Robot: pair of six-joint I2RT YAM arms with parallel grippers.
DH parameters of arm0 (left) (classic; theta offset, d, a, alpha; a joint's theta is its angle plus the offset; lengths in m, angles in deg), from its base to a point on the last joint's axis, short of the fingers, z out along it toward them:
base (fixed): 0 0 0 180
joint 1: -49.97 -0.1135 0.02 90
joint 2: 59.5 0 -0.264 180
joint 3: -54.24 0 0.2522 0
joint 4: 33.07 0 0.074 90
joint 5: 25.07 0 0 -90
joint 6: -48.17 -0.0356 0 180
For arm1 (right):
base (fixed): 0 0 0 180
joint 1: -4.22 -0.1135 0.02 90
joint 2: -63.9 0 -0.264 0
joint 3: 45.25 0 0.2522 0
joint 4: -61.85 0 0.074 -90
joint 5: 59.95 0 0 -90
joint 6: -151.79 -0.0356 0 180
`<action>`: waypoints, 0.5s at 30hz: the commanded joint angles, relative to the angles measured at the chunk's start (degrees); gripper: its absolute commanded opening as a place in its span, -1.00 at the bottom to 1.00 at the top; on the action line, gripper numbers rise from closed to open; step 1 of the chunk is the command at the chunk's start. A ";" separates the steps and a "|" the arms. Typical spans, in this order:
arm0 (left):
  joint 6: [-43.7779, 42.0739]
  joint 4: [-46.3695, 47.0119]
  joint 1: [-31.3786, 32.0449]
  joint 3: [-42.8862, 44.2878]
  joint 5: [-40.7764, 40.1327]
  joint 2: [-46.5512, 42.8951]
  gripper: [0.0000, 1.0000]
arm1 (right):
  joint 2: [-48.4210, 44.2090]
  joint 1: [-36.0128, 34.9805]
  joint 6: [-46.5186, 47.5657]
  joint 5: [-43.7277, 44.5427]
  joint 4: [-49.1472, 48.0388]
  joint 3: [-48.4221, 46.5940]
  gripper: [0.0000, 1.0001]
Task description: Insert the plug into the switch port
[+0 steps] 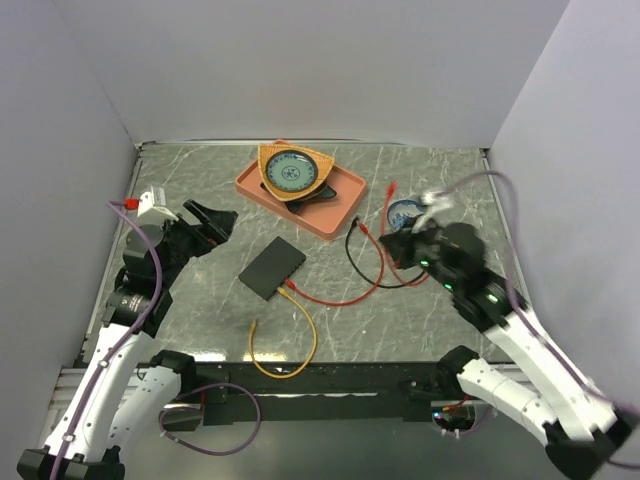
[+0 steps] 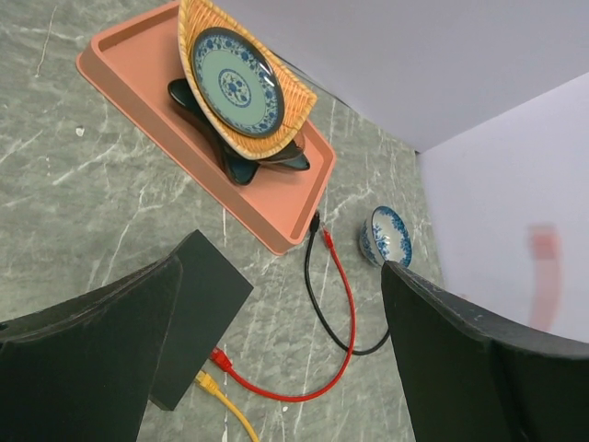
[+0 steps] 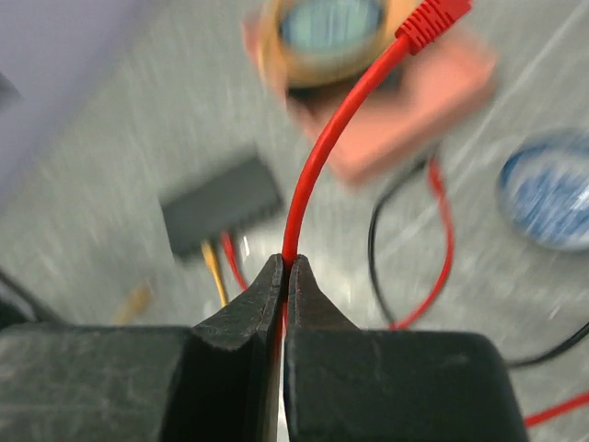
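The switch is a flat black box (image 1: 272,268) lying mid-table; it also shows in the left wrist view (image 2: 198,308) and, blurred, in the right wrist view (image 3: 221,201). A red plug (image 2: 219,359) and a yellow plug (image 2: 208,382) sit in its near edge. My right gripper (image 3: 283,262) is shut on a red cable, its red plug (image 3: 433,20) sticking up beyond the tips. In the top view this gripper (image 1: 405,243) is raised right of the switch, with the plug (image 1: 390,187) above it. My left gripper (image 1: 212,222) is open and empty, left of the switch.
An orange tray (image 1: 345,195) holding stacked plates stands at the back. A blue-and-white bowl (image 1: 403,212) sits by the right gripper. A black cable (image 1: 352,262) and a red cable loop (image 1: 375,285) lie between switch and bowl. A yellow cable (image 1: 285,370) loops toward the front edge.
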 commanded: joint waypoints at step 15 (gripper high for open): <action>-0.28 4.07 0.12 -0.75 3.02 2.37 0.93 | 30.09 -12.09 -2.64 1.06 1.18 5.00 0.33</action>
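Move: My right hand, closed on a red cable whose plug stands up in the air, heads for clear table about 5 cm back, 5 cm left and 26 cm below. The switch lies some 23 cm to its left and 3 cm ahead, the loose black and red plugs 12 cm ahead and 3 left, the blue bowl 14 ahead and 8 right, all on the table. From my idle left hand that laying spot is about 26 cm right, 9 back, 25 below. I swing the red cable down fast with my right hand, about 23 cm, drifting back and to the left by some 5 cm each, onto the table short of the loose plugs, tipping the fingers some 40 degrees steeper on the way. As I bottom out I open the fingers more than halfway and let go of the cable. ##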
